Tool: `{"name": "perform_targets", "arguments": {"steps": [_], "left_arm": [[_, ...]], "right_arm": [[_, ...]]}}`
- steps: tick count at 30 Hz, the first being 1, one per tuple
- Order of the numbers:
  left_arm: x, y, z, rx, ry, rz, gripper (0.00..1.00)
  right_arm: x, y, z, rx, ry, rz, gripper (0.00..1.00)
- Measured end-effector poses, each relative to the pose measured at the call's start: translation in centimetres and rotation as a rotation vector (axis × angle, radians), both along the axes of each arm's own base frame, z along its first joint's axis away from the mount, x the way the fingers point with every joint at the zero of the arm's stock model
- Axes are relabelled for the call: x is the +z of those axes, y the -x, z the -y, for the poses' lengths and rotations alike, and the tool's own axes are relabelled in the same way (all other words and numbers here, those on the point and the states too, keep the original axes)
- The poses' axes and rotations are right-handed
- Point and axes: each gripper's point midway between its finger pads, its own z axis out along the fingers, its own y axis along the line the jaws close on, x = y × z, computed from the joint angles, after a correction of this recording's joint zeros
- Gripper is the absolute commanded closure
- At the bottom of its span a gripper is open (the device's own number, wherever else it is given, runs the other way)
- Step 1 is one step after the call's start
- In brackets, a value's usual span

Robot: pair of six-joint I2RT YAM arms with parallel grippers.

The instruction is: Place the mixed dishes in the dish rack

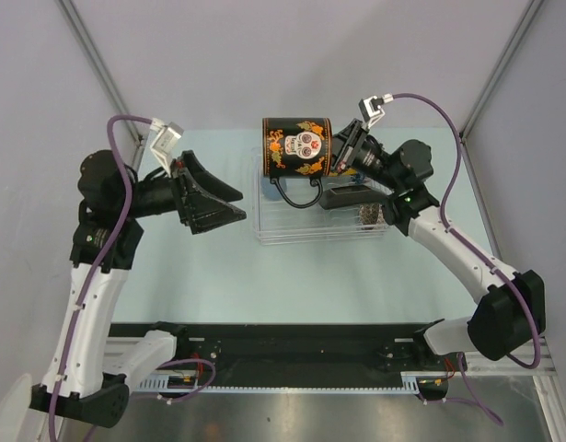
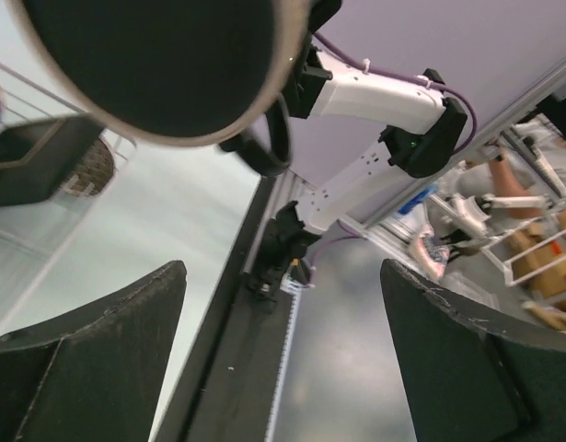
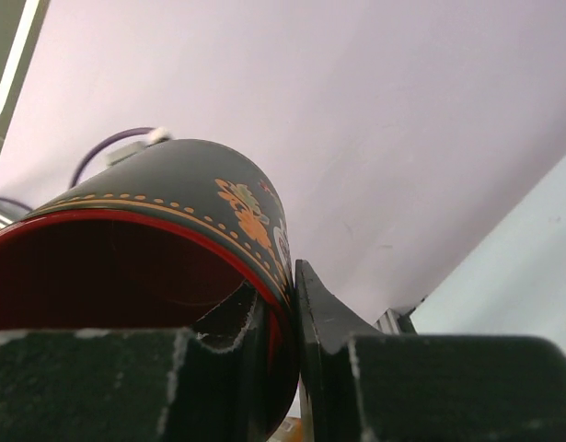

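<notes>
The dark mug (image 1: pixel 299 147), black with a skull and orange flowers and a red lining (image 3: pixel 108 267), hangs on its side above the clear dish rack (image 1: pixel 283 226), handle down. My right gripper (image 1: pixel 338 152) is shut on its rim, one finger inside (image 3: pixel 235 322) and one outside. A black square plate (image 1: pixel 342 196) and a speckled bowl (image 1: pixel 370 217) sit in the rack's right half. My left gripper (image 1: pixel 218 204) is open and empty, left of the rack and pointing toward it. In the left wrist view the mug's base (image 2: pixel 163 64) fills the top, above the left gripper's fingers (image 2: pixel 89 350).
A black rail (image 1: pixel 292 345) runs along the near table edge between the arm bases. Metal frame posts (image 1: pixel 98 64) rise at the back corners. A white round edge (image 1: pixel 11 410) shows at the bottom left, off the table.
</notes>
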Motion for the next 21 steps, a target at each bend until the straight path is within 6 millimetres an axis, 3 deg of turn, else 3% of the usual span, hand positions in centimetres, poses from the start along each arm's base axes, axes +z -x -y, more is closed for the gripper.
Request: {"name": "perform_targets", "arguments": {"steps": [7, 15, 21], "left_arm": [[-2.9, -1.5, 0.6, -0.015, 0.042, -0.148, 0.09], [-2.0, -2.0, 1.3, 0.072, 0.111, -0.078, 0.12], [-1.7, -2.4, 1.7, 0.109, 0.142, -0.07, 0.13]], "right_arm": [[1.8, 2.0, -1.3, 0.041, -0.031, 0.072, 1.0], [1.8, 3.9, -4.4, 0.091, -0.012, 0.129, 1.0], [1.3, 2.4, -4.9, 0.024, 0.004, 0.127, 1.0]]}}
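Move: The mug, lying sideways with its base facing left, is about 12 cm right, 9 cm ahead and 4 cm above the left hand. From the right hand, which grips its rim, the mug's middle is some 6 cm left, 1 cm ahead and 3 cm up; the left gripper waits roughly 18 cm left, 8 cm back and 1 cm lower. The dish rack lies 12 cm ahead, 3 cm right and 38 cm below the right hand; the blue cup in it is 10 cm left, 14 cm ahead, 37 cm below. Still pinching the mug by its rim, the right hand carries it base-first about 5 cm left towards the open left gripper, easing back some 4 cm and then slightly forward again, with a small rise. The left hand works forward and right towards the mug's base, about 3 cm in all, first dipping a little; its fingertips tilt up slightly and stay wide open. ##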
